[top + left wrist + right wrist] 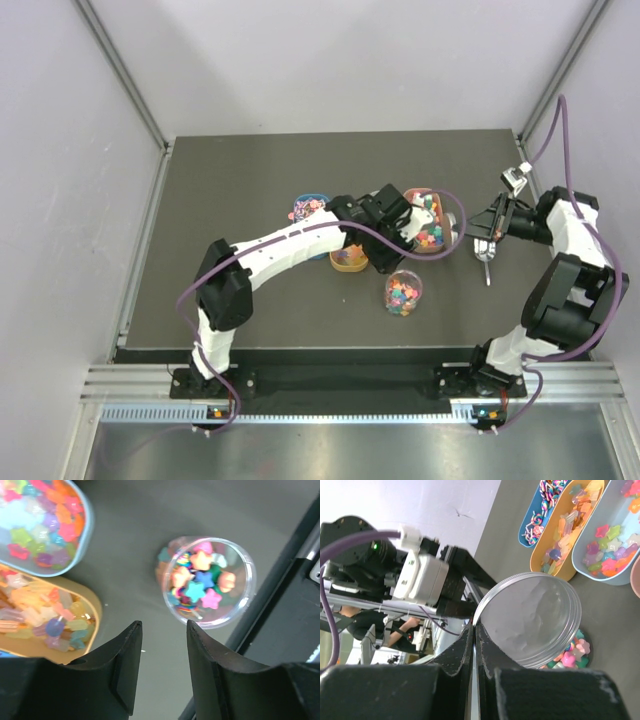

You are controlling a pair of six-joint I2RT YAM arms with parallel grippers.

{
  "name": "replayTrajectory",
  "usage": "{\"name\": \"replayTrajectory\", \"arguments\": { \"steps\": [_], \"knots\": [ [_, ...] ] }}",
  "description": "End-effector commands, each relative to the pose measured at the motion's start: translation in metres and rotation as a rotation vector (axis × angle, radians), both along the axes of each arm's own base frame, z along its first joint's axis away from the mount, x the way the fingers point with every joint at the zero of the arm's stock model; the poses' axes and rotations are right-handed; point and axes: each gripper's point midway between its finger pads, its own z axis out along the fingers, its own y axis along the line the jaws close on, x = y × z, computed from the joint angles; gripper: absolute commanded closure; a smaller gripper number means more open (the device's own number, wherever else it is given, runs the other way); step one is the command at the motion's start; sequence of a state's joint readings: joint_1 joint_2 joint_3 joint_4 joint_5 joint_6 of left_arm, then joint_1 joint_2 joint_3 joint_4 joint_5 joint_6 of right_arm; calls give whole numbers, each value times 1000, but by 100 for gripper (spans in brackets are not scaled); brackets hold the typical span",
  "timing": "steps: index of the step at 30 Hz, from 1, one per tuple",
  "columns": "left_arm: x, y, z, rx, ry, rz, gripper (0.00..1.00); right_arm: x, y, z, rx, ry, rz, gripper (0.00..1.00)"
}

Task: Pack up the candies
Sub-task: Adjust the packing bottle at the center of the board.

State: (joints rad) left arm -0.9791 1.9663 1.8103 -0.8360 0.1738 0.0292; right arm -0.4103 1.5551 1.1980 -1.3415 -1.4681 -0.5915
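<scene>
Star-shaped and striped candies (200,587) fill a clear round jar (403,292) standing open on the dark table. More candies (40,530) lie in oval trays. My left gripper (164,625) hangs open well above the table, short of the jar, with nothing between its fingers; in the top view the left gripper (404,243) is over the trays. My right gripper (472,626) is shut on the rim of the silver-edged jar lid (535,617), held in the air to the right of the jar (570,652).
A light blue tray (82,540) and an orange tray (95,612) sit left of the jar. The top view shows a blue tray (300,200), a pink tray (440,245) and, below the right gripper (470,222), a metal scoop.
</scene>
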Motion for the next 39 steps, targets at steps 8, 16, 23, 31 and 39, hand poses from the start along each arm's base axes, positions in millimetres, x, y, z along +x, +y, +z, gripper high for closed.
{"name": "replayTrajectory", "arguments": {
  "steps": [8,16,23,31,39],
  "knots": [
    [-20,-6,-8,6,48,-51,53,8,-5,29,115,-108,-41,100],
    [-13,-13,-31,42,54,-44,54,6,-7,30,115,-108,-55,100],
    [-15,-16,-34,38,71,-54,87,6,-9,27,116,-101,-63,100],
    [2,0,-23,59,-14,-2,100,7,-11,25,119,-97,-69,100],
    [42,9,-25,117,-155,67,100,9,-13,24,118,-95,-71,100]
  ]
}}
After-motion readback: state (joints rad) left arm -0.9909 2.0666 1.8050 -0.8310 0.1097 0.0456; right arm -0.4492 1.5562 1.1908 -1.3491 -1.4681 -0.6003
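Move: The packing bottle stands about 5 cm behind the left hand and 5 cm to its right, its middle some 9 cm below. The orange tray lies about 8 cm ahead and 8 cm left of that hand, the light-blue tray some 13 cm straight ahead, and the pink tray also 13 cm ahead but 11 cm right. From the right hand, which holds the lid, the bottle is roughly 8 cm back, 10 cm left and 18 cm lower. The packing bottle's rim is what the left hand goes for: open above its forward-left edge, the hand eases back about 1.5 cm, then sinks some 5 cm and shuts its fingers to pinch the rim. Keeping the pinch, it draws the bottle forward about 2 cm and slightly left, the wrist tilting only a little. ##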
